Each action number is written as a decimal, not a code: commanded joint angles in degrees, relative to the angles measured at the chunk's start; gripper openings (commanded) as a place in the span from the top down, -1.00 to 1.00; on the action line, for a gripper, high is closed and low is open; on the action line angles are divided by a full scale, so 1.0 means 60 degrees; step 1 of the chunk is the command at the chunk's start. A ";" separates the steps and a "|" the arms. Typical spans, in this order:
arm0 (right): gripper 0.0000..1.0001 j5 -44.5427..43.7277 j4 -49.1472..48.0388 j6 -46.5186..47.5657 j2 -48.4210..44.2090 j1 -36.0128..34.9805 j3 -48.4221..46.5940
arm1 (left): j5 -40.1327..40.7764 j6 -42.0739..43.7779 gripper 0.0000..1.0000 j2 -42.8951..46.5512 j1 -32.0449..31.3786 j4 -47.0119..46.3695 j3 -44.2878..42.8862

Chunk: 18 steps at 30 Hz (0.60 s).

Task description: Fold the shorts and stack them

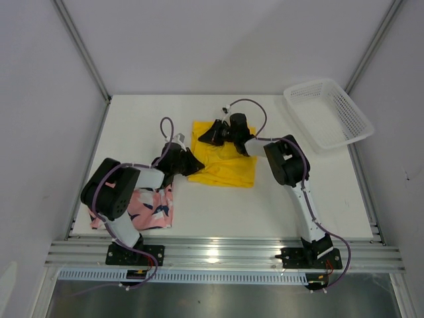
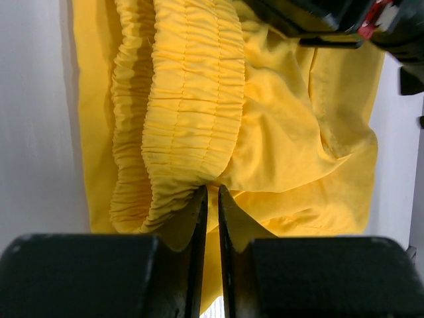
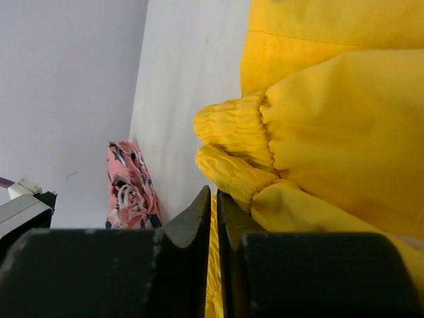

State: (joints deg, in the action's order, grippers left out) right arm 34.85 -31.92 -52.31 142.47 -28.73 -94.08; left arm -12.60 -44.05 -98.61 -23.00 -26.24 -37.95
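Note:
The yellow shorts [image 1: 228, 165] lie rumpled at the middle of the table [image 1: 218, 212]. My left gripper [image 1: 196, 166] is at their left edge. In the left wrist view its jaws [image 2: 211, 193] are pinched on yellow fabric just below the gathered waistband [image 2: 189, 99]. My right gripper [image 1: 209, 136] is at the shorts' far left corner. In the right wrist view it [image 3: 213, 196] is shut on a fold of the yellow shorts [image 3: 324, 132] beside the elastic. The pink printed shorts [image 1: 151, 206] lie folded at the near left, partly under my left arm, and also show as a pink bundle [image 3: 130, 189].
A white mesh basket [image 1: 327, 112] stands at the back right corner of the table. Metal rails run along the near edge, and grey walls close in both sides. My right arm's gripper body [image 2: 331, 20] shows at the top of the left wrist view.

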 commanded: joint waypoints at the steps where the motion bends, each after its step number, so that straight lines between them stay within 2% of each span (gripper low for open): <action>1: 0.75 -0.0726 0.1540 0.1671 -0.1112 0.0057 -0.0286 | 0.0372 0.0179 0.71 0.0041 -0.0209 0.0726 0.0159; 3: 0.55 -0.0522 0.1978 0.2081 -0.1786 0.0101 -0.0257 | 0.0415 0.0281 0.70 0.0262 -0.0209 0.0915 0.0028; 4: 0.29 -0.0491 0.2198 0.2504 -0.1991 0.0130 -0.0257 | 0.0474 0.0369 0.70 0.0350 -0.0209 0.1250 -0.0249; 6: 0.01 -0.0564 0.2884 0.2931 -0.2562 0.0305 -0.0213 | 0.0547 0.0574 0.69 0.0628 -0.0209 0.1574 -0.0441; 10: -0.30 -0.0827 0.4116 0.3723 -0.3324 0.0832 -0.0037 | 0.0737 0.0823 0.53 0.1067 -0.0209 0.2087 -0.0865; 13: -0.40 -0.1149 0.5260 0.4133 -0.3852 0.1373 0.0166 | 0.0943 0.0984 0.22 0.1521 -0.0194 0.2541 -0.1130; 14: -0.45 -0.1310 0.5552 0.4294 -0.4042 0.1520 0.0342 | 0.0943 0.0999 0.07 0.1638 -0.0209 0.2644 -0.1130; 16: -0.60 -0.1646 0.5920 0.4485 -0.4671 0.1871 0.0969 | 0.0884 0.0956 -0.19 0.2078 -0.0282 0.2674 -0.1086; 17: -0.66 -0.1837 0.6008 0.4703 -0.4862 0.1960 0.1162 | 0.0942 0.0955 -0.24 0.2210 -0.0340 0.2863 -0.1072; 18: -0.87 -0.2129 0.6400 0.4821 -0.5168 0.2019 0.1294 | 0.1001 0.0970 -0.28 0.2515 -0.0515 0.2937 -0.0970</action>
State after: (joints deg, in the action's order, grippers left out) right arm 27.14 -1.91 -28.62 116.51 -18.09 -89.34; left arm -8.21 -39.55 -88.86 -24.34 -11.31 -42.61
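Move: The folded yellow shorts lie right under both hands: their middle is some 4 cm ahead and 7 cm right of the left hand, and about 5 cm back and 7 cm right of the right hand, a couple of centimetres lower. The white basket stands roughly 45 cm right of the right hand and 10 cm farther out. The pink shorts lie about 25 cm left and 13 cm back of the left hand. The yellow shorts are left lying as the right hand's fingers come free of the cloth at the left part of the fold, spreading wide as that hand climbs about 11 cm, then swings some 14 cm right over the far side, fingertips tipping down. The left hand lingers low at the near left corner, then rises about 4 cm, opening well over half. ##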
